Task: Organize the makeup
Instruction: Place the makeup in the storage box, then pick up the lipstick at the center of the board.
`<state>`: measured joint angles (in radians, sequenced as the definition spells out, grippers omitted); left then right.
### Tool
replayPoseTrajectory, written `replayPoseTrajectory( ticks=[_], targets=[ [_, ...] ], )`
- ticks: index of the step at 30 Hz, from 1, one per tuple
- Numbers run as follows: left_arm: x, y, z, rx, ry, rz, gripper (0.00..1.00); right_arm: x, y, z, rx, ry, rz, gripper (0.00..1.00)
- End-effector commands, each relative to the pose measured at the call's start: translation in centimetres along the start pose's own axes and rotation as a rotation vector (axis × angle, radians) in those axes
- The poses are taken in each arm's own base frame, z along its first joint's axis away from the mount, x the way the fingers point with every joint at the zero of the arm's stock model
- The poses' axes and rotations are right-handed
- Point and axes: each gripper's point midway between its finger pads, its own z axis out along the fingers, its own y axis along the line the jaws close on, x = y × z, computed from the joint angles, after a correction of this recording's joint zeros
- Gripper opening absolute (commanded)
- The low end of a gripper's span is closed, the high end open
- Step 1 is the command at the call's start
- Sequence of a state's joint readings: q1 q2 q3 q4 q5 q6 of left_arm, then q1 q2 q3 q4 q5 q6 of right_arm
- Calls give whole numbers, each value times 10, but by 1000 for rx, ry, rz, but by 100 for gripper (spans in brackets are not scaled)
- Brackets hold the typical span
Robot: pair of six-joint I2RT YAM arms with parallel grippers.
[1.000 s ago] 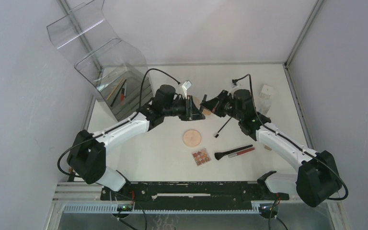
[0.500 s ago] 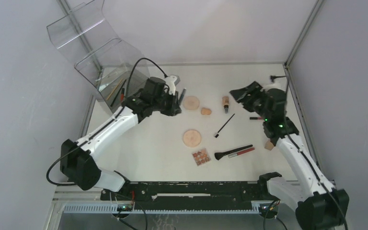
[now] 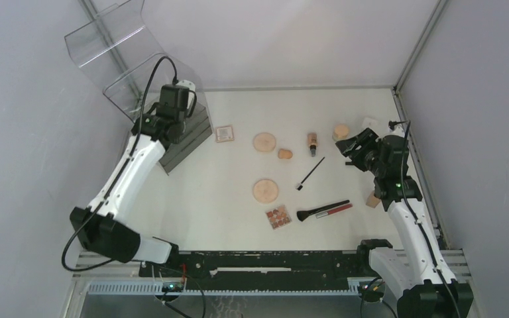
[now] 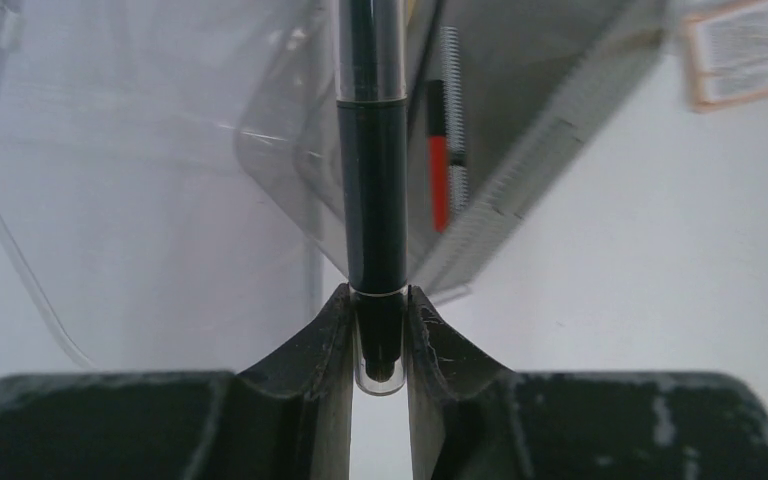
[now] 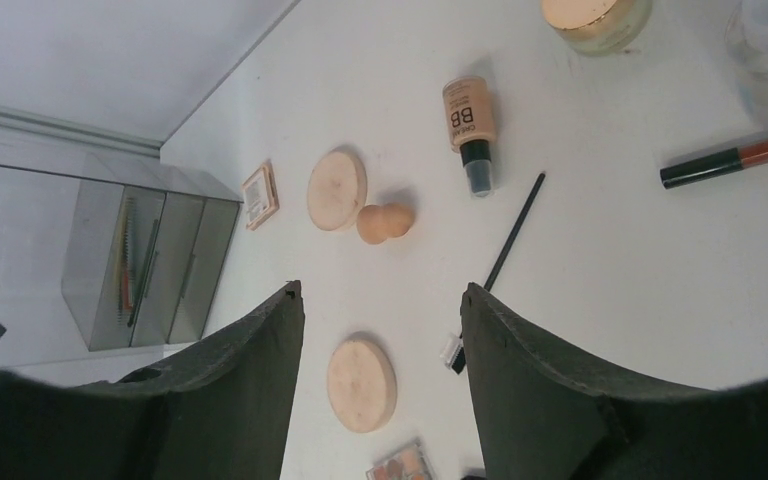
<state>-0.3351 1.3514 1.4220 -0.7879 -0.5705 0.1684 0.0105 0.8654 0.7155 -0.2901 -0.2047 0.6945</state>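
Observation:
My left gripper [image 4: 380,330] is shut on the clear-capped end of a black makeup pencil [image 4: 373,200], which points into the clear organizer [image 4: 520,150]; a red pencil [image 4: 439,180] lies inside. From above, the left gripper [image 3: 174,127] hangs over the organizer's low tier [image 3: 189,142]. My right gripper [image 5: 380,290] is open and holds nothing, raised at the right [image 3: 350,150]. Loose makeup lies between: two peach discs [image 3: 264,142] [image 3: 265,191], a sponge [image 3: 284,154], a tan bottle [image 3: 312,142], a jar [image 3: 340,131], a thin brush [image 3: 311,172] and a palette [image 3: 278,216].
A square compact [image 3: 224,134] lies near the organizer. A thick black brush [image 3: 321,210] and a red pencil [image 3: 336,210] lie side by side at the front. Another sponge [image 3: 372,199] sits under the right arm. A dark-capped pencil [image 5: 735,160] lies at the right wall.
Both grippers met at the table's middle. The left arm has swung left to the organizer with the black pencil; the right gripper has opened and drawn back to the right.

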Motion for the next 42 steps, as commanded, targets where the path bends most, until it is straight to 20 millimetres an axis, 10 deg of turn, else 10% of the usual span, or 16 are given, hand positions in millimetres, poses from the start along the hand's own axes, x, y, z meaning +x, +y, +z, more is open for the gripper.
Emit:
replayPoseTrajectory(
  ticks=[1, 6, 8, 9, 11, 19, 29, 35, 42],
  targets=[
    [-20, 46, 24, -183, 52, 55, 8, -8, 10, -7, -41, -27, -32, 66],
    [-33, 52, 54, -216, 88, 92, 12, -6, 5, -11, -18, -30, -43, 66],
    [-37, 54, 64, -237, 100, 105, 43, -5, 3, -12, -9, -27, -44, 66],
    [-37, 56, 68, -259, 113, 113, 75, -6, 2, -13, -8, -30, -45, 66],
    [-39, 58, 72, -281, 132, 127, 94, -6, 2, -14, -6, -33, -47, 66],
    [-77, 33, 14, -108, -42, -25, 93, -6, -16, -10, 75, -35, -81, 65],
    [-82, -112, -72, 479, -240, -123, 91, -9, -114, -2, 647, -44, 34, 65],
    [-74, -190, -111, 887, -303, -272, 90, -12, -121, 12, 709, -20, 38, 64],
    [-78, -214, -117, 999, -326, -358, 90, -17, -142, 47, 891, 32, 82, 64]
  ],
)
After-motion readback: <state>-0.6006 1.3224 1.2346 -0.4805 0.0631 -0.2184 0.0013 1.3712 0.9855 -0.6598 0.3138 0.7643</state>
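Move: The left hand holds a dark pen; the storage box's open tray lies about 9 cm ahead, 4 cm left and some 15 cm below, with the boxed palette 8 cm ahead, 17 cm right and 26 cm down. The empty right hand has the red lipgloss 2 cm ahead, 5 cm right and 19 cm down; a clear bottle stands about 7 cm beyond it and 2 cm farther right, the gold-lidded jar 12 cm ahead and 2 cm left of the hand. Left reaches 8 cm into the box, releases the pen, withdraws rightwards; right sinks 10 cm towards the lipgloss. ##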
